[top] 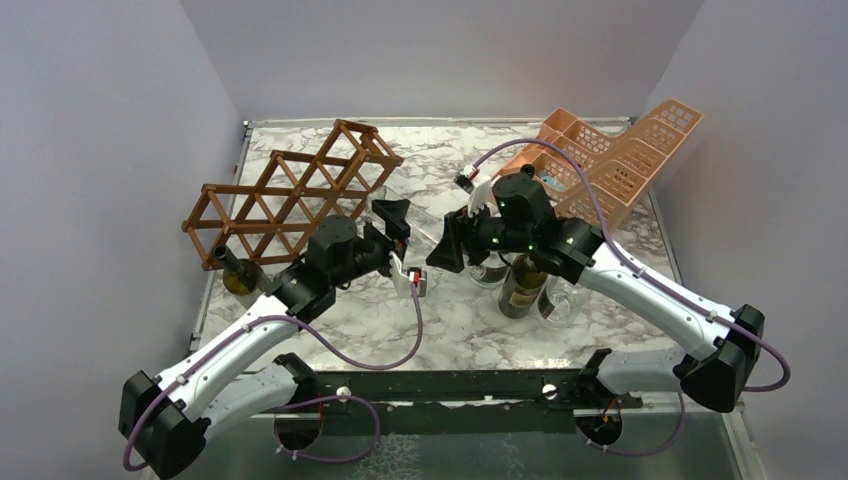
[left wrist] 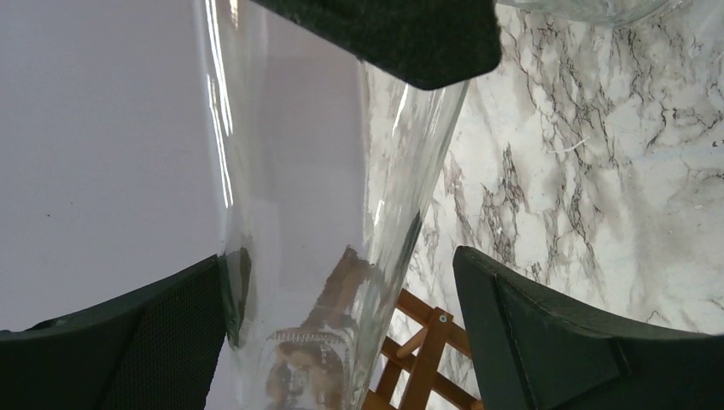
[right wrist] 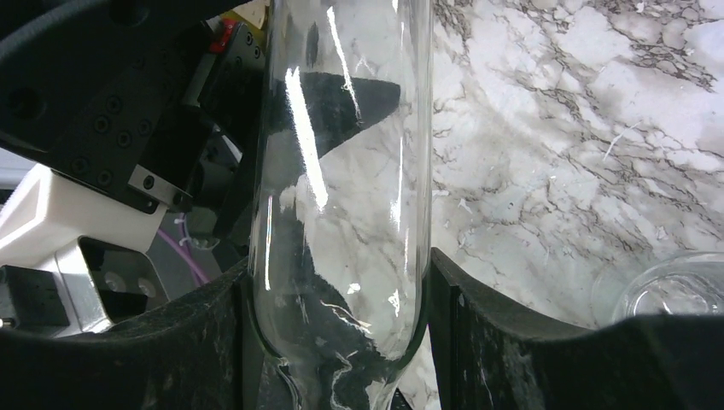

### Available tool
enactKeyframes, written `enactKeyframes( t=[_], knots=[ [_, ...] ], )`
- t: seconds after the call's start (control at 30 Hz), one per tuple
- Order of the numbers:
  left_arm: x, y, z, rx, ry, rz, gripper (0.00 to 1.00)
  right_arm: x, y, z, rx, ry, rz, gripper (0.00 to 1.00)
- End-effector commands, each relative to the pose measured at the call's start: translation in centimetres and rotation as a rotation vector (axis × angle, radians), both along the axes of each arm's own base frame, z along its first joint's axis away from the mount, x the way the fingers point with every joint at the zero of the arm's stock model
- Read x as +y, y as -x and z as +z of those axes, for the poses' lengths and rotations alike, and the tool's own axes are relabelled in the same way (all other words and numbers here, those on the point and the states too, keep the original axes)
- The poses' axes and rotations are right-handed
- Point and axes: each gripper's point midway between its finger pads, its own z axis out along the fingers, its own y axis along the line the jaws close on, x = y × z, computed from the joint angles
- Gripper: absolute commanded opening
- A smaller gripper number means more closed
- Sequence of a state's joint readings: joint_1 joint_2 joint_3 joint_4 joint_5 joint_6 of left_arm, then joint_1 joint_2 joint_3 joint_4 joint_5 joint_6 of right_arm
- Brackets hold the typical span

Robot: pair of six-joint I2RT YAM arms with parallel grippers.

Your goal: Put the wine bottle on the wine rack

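Observation:
A clear glass wine bottle (top: 420,225) hangs nearly level above the table between my two grippers. My right gripper (right wrist: 341,282) is shut on the wine bottle (right wrist: 341,171), both pads pressing its sides near the shoulder. My left gripper (left wrist: 341,265) is open around the same wine bottle (left wrist: 316,188): the left pad touches the glass, while the right finger (left wrist: 529,325) stands apart from it. The brown wooden wine rack (top: 290,195) stands at the back left, just beyond the left gripper (top: 398,240). Its slats (left wrist: 427,359) show below the bottle.
A dark green bottle (top: 240,272) stands at the wine rack's near left corner. A dark labelled bottle (top: 522,285) and clear glassware (top: 560,300) stand under the right arm. A peach plastic basket rack (top: 610,160) leans at the back right. Another glass piece (right wrist: 674,290) lies near the right gripper.

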State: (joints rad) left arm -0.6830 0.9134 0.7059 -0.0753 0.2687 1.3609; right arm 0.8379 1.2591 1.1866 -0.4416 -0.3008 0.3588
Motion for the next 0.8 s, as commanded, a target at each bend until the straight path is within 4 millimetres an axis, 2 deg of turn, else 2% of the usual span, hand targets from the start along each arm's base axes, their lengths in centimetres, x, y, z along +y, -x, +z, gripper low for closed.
enactKeyframes(
  t=[0.0,0.13,0.2,0.37,0.53,0.67,0.77],
  knots=[
    [-0.6,0.5,2.5,-0.015,0.061,-0.035,0.99,0.3,-1.4,3.1,-0.117,-0.081,-0.049,0.01],
    [-0.2,1.1,3.6,0.017,0.132,-0.014,0.99,-0.1,-2.1,2.1,-0.134,-0.039,-0.074,0.01],
    [0.2,1.8,4.8,0.048,0.211,0.000,0.99,-0.1,-2.4,1.5,-0.142,-0.016,-0.075,0.01],
    [2.4,3.0,10.2,0.229,0.660,0.125,0.99,0.3,-3.0,-0.1,-0.147,0.030,-0.053,0.01],
    [8.3,1.4,15.9,0.402,1.240,0.445,0.99,1.6,-3.1,-1.7,-0.130,0.050,-0.014,0.01],
    [10.5,1.4,18.0,0.509,1.451,0.574,0.99,3.4,-3.0,-3.3,-0.121,0.079,0.000,0.01],
    [10.4,1.9,19.5,0.595,1.526,0.571,0.99,5.0,-3.1,-4.3,-0.115,0.085,-0.003,0.01]
  ],
)
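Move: The clear bottle is in my right hand's fingers, its middle about 4 cm ahead and 4 cm left of that hand; my left hand's open fingers straddle it, its middle 3 cm back and 4 cm right of them. The rack's middle lies some 34 cm left, 16 ahead and 15 below my right hand. From that hand, the standing glass bottle is about 12 cm right, 2 ahead, and the green bottle 19 right, 3 back, both roughly 14 lower. My left hand, fingers already wide open, backs away from the clear bottle, rising about 18 cm and going 8 cm left while the wrist rolls some 80 degrees until its fingers point mostly forward. My right hand keeps its grip and carries the bottle alone, first slightly forward and right, then mainly down by 6 or 7 cm and a little left, its fingers tipping slightly lower. ##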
